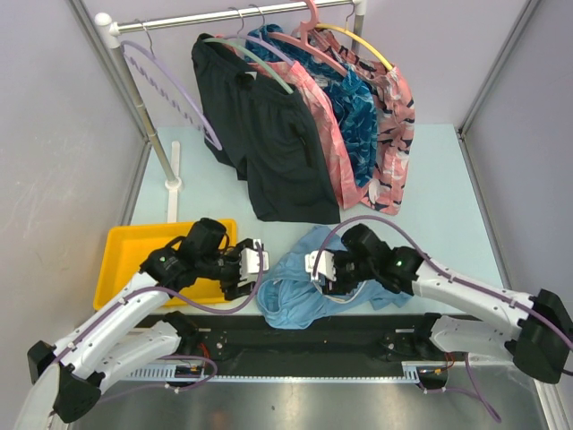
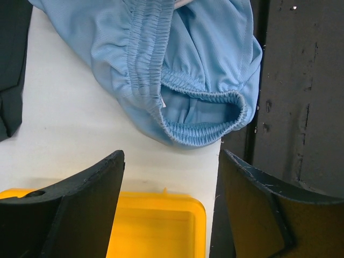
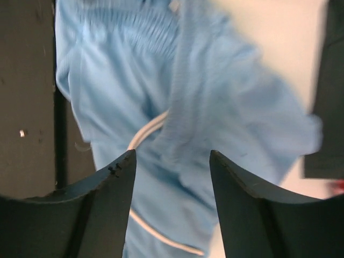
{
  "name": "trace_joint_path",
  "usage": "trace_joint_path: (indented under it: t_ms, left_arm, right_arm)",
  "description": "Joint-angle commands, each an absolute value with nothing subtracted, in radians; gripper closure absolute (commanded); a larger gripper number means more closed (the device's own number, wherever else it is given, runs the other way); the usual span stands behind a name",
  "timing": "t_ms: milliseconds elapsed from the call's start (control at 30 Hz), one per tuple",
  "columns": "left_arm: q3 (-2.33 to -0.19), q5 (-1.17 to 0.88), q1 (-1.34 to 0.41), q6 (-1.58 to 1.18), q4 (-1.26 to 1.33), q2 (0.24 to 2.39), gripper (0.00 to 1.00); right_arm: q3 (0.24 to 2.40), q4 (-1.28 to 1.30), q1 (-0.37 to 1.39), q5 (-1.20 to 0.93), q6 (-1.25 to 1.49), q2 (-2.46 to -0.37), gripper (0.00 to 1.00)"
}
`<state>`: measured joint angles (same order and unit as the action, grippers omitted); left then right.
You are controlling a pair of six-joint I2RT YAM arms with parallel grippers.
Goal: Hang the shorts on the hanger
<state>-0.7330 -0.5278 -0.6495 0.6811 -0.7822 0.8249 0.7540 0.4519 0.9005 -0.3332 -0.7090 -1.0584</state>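
Observation:
The light blue shorts lie crumpled on the table near the front edge, between my two grippers. In the left wrist view the gathered waistband of the shorts gapes open just beyond my left gripper, which is open and empty above the table and a tray corner. My right gripper is open over the shorts, with fabric and the white drawstring below its fingers; that view is blurred. The lavender hanger hangs empty at the rack's left end, far from both grippers.
A yellow tray sits at the left front, under my left arm. The rack bar at the back carries black shorts, blue patterned shorts and pink garments on green and pink hangers. The rack's pole stands at left.

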Motion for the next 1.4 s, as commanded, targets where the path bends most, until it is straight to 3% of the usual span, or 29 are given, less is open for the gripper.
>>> trace_joint_path:
  t_ms: [0,267,367,433,467,500,800,1167,1367]
  left_arm:
    - [-0.749,-0.538,-0.652,0.683,-0.759,0.830,0.24]
    - [-0.732,-0.580,-0.652,0.707,-0.785,0.819,0.22]
    - [-0.721,-0.574,-0.652,0.722,-0.796,0.813,0.22]
    - [-0.718,-0.560,-0.652,0.736,-0.805,0.810,0.23]
    - [-0.719,-0.558,-0.652,0.745,-0.819,0.807,0.23]
    - [-0.724,-0.557,-0.652,0.758,-0.828,0.804,0.23]
    - [-0.796,-0.583,-0.661,0.758,-0.858,0.830,0.24]
    - [-0.884,-0.493,-0.871,0.566,-0.694,0.929,0.25]
    - [-0.904,-0.272,-1.023,0.520,-0.559,1.018,0.24]
  right_arm:
    - [0.677,0.387,0.914,-0.291,-0.768,-1.104,0.37]
    - [0.655,0.295,0.911,-0.293,-0.859,-1.242,0.37]
    - [0.655,0.229,0.911,-0.267,-0.861,-1.293,0.45]
    - [0.655,0.181,0.911,-0.223,-0.854,-1.307,0.65]
    - [0.658,0.172,0.913,-0.203,-0.836,-1.307,0.91]
    - [0.664,0.175,0.911,-0.187,-0.831,-1.298,1.00]
    - [0.859,0.422,0.778,-0.301,-0.590,-1.000,1.00]
    - [1.038,0.400,0.524,-0.384,-0.171,-1.106,1.00]
    - [1.066,0.336,0.390,-0.373,0.039,-1.172,1.00]
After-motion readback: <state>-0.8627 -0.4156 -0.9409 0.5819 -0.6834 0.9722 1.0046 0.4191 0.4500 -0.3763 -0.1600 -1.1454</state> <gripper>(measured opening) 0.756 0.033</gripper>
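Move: The part of the shorts' waistband to be gripped lies almost straight under the right hand, some 2 cm ahead and 8 cm below. From the right hand, the waistband's open end is about 8 cm left, 4 cm back and 8 cm below; the black shorts' hem is roughly 15 cm ahead, 6 cm left and 5 cm lower. From the left hand, the gripping spot is about 15 cm right, 2 cm ahead and 9 cm below. Down about 8 cm first, the open right hand sinks onto the blue shorts and shuts on the waistband; still holding it, the hand rises well clear, then reaches forward and somewhat right towards the hanging clothes, turning about 40 degrees clockwise. The left hand, still open and empty, shifts some 6 cm right and slightly up, away from the yellow tray. ##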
